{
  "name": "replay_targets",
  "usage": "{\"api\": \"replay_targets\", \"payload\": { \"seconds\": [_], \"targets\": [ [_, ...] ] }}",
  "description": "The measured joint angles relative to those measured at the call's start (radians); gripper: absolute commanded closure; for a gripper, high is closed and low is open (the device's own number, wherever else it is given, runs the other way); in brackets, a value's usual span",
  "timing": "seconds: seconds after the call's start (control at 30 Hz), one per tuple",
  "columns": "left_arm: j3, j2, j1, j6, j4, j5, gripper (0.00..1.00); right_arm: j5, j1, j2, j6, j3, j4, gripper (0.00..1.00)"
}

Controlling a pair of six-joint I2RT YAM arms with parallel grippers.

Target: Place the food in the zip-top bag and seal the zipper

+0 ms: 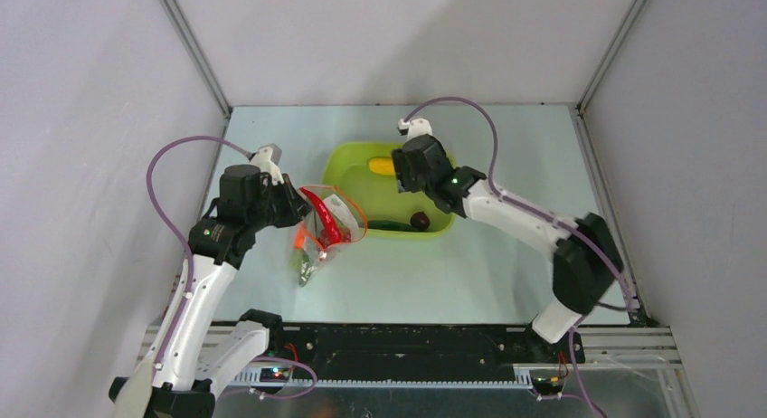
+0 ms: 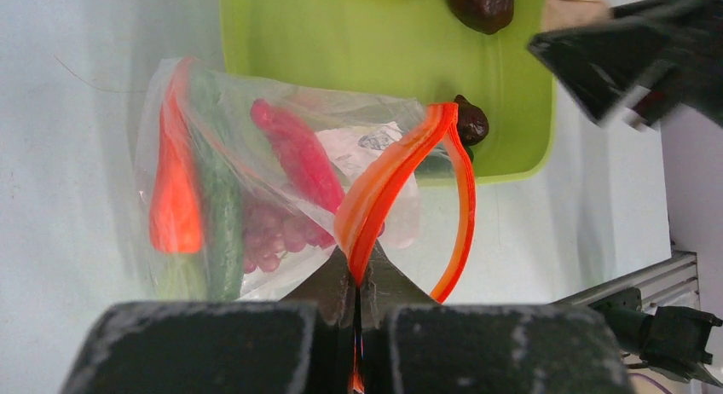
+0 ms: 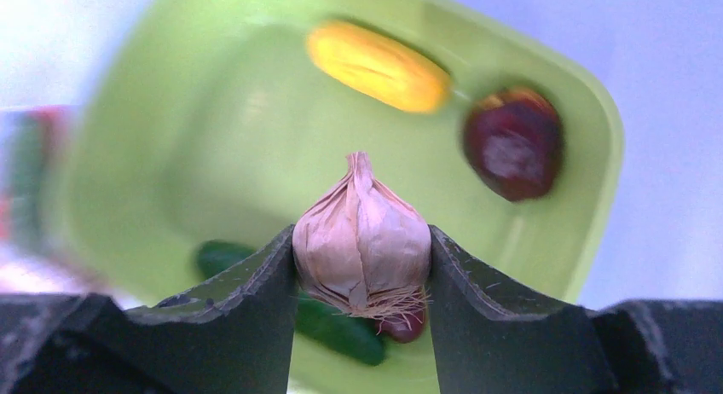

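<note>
The clear zip-top bag [image 2: 256, 181] hangs open beside the tray, with my left gripper [image 2: 358, 270] shut on its orange-red zipper [image 2: 384, 189]. Inside it are an orange carrot [image 2: 175, 198], a red chili [image 2: 298, 159], a green cucumber [image 2: 223, 232] and purplish grapes [image 2: 273, 236]. My right gripper [image 3: 362, 249] is shut on the pale garlic [image 3: 362, 236], held above the lime-green tray [image 3: 213, 155]. In the tray lie a yellow corn cob [image 3: 378, 66], a dark maroon ball [image 3: 513, 142] and a green cucumber [image 3: 332, 326]. In the top view the left gripper [image 1: 294, 205] holds the bag [image 1: 321, 232] left of the right gripper [image 1: 407, 169].
The tray [image 1: 348, 160] stands mid-table, its near left corner close to the bag's open mouth. A second dark maroon piece [image 2: 471, 124] lies at the tray's near edge, by the zipper loop. Grey walls close in the table at the left, right and back.
</note>
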Motion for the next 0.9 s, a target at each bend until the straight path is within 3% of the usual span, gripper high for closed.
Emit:
{"api": "replay_targets", "payload": {
  "seconds": [0.17,0.33,0.5,0.67,0.9],
  "targets": [
    [0.0,-0.002,0.0,0.0,0.0,0.002,1.0,-0.166,0.14,-0.204,-0.07,-0.024,0.115,0.66],
    [0.0,-0.002,0.0,0.0,0.0,0.007,1.0,-0.361,0.259,-0.249,-0.116,-0.032,0.19,0.65],
    [0.0,-0.004,0.0,0.0,0.0,0.008,1.0,-0.475,0.329,-0.206,-0.105,-0.047,0.238,0.61],
    [-0.01,-0.008,0.0,0.0,0.005,0.009,1.0,-0.485,0.327,-0.112,-0.023,-0.043,0.283,0.55],
    [-0.012,-0.014,0.0,0.0,0.007,0.015,1.0,-0.482,0.324,0.067,0.078,0.068,0.217,0.46]
  ]
}}
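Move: The right hand, holding the garlic, is bound for the mouth of the zip-top bag, about 20 cm to its left and 15 cm back, at roughly its height. Some 13 cm below it in the green box, the yellow squash lies 9 cm ahead and 5 left, the cucumber 7 back and 5 left, the small dark fruit 5 back and 3 right. From the left hand, the mouth is about 7 cm right, level fore and aft, 4 cm lower. Keeping the garlic pinched, the right hand swings some 20 cm left and 15 cm back to the bag's mouth, arching up about 13 cm on the way and then sinking about 10 cm to bring the garlic into the opening. The wrist turns some 40 degrees counter-clockwise and rolls its left side up, fingers tipping down towards the end; the left hand keeps holding the zipper rim still. ##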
